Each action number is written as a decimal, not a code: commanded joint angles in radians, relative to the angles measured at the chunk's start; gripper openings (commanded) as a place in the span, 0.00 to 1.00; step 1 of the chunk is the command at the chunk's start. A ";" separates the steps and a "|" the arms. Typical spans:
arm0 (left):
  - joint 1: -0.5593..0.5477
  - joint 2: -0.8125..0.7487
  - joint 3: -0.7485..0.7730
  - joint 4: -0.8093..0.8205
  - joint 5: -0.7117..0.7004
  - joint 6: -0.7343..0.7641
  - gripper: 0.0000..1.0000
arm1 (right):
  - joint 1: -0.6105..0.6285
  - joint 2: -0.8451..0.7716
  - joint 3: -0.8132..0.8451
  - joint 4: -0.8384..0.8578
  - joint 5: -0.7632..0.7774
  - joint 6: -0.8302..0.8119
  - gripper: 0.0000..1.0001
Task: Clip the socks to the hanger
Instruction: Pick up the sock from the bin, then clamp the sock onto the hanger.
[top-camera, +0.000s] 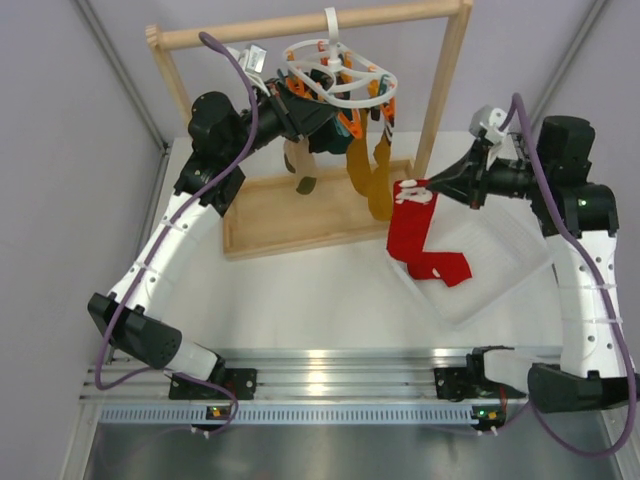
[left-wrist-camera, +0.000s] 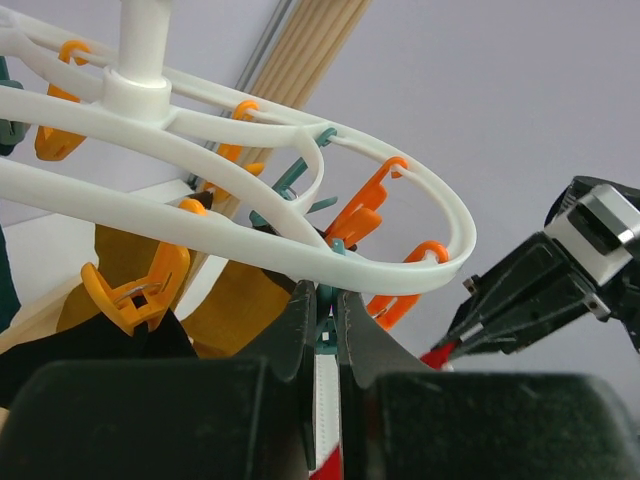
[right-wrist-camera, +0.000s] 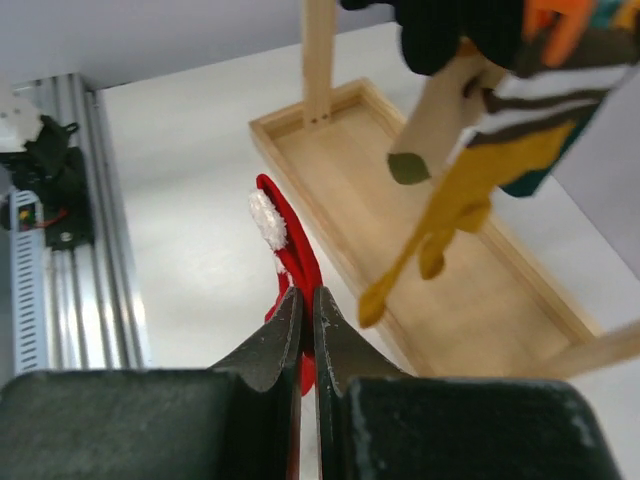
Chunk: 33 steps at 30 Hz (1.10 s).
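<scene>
The white ring hanger (top-camera: 340, 78) hangs by its hook from the wooden rack's top bar, with orange and teal clips under it. My left gripper (top-camera: 338, 122) is up at the ring, shut on a teal clip (left-wrist-camera: 327, 312) just under the rim (left-wrist-camera: 300, 265). My right gripper (top-camera: 432, 187) is shut on the cuff of a red sock (top-camera: 408, 228) with a white patch and holds it up right of the hanger. The sock's lower part hangs above the white tray. In the right wrist view the sock (right-wrist-camera: 292, 250) hangs from my jaws. Dark cloth (left-wrist-camera: 95, 345) hangs from an orange clip.
Mustard-yellow socks (top-camera: 365, 168) and a striped sock (top-camera: 300, 160) hang from the hanger over the wooden rack base (top-camera: 280, 225). The rack's right post (top-camera: 440, 95) stands beside my right gripper. A white tray (top-camera: 500, 262) lies at the right.
</scene>
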 joint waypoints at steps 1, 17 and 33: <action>0.008 0.007 0.007 0.036 -0.013 0.001 0.00 | 0.130 -0.031 0.036 0.033 0.019 0.057 0.00; 0.008 0.004 -0.039 0.154 0.103 -0.059 0.00 | 0.345 0.152 0.021 0.588 0.168 0.333 0.00; 0.021 0.016 -0.068 0.196 0.166 -0.102 0.00 | 0.346 0.201 0.009 0.716 0.157 0.361 0.00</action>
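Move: The teal clip pinched in my left fingers on the hanger's near rim is where my right hand takes the red sock: about 18 cm left of my right hand, 10 ahead and 9 higher. An orange clip hangs just short of it, some 15 cm left, 8 ahead, 7 up. The ochre socks hang roughly 11 cm left and 5 ahead, a little below my right hand. The other red sock lies in the bin, 8 cm right, 3 ahead, 37 down. Still gripping the red sock by its cuff, I swing my right hand some 11 cm left, first drawing back about 3 cm, then curving forward 8 and easing up 4, to bring the cuff in under the near-rim clips while the fingertips tip up around 10 degrees. My left hand keeps its pinch on the teal clip, turning slightly clockwise. ##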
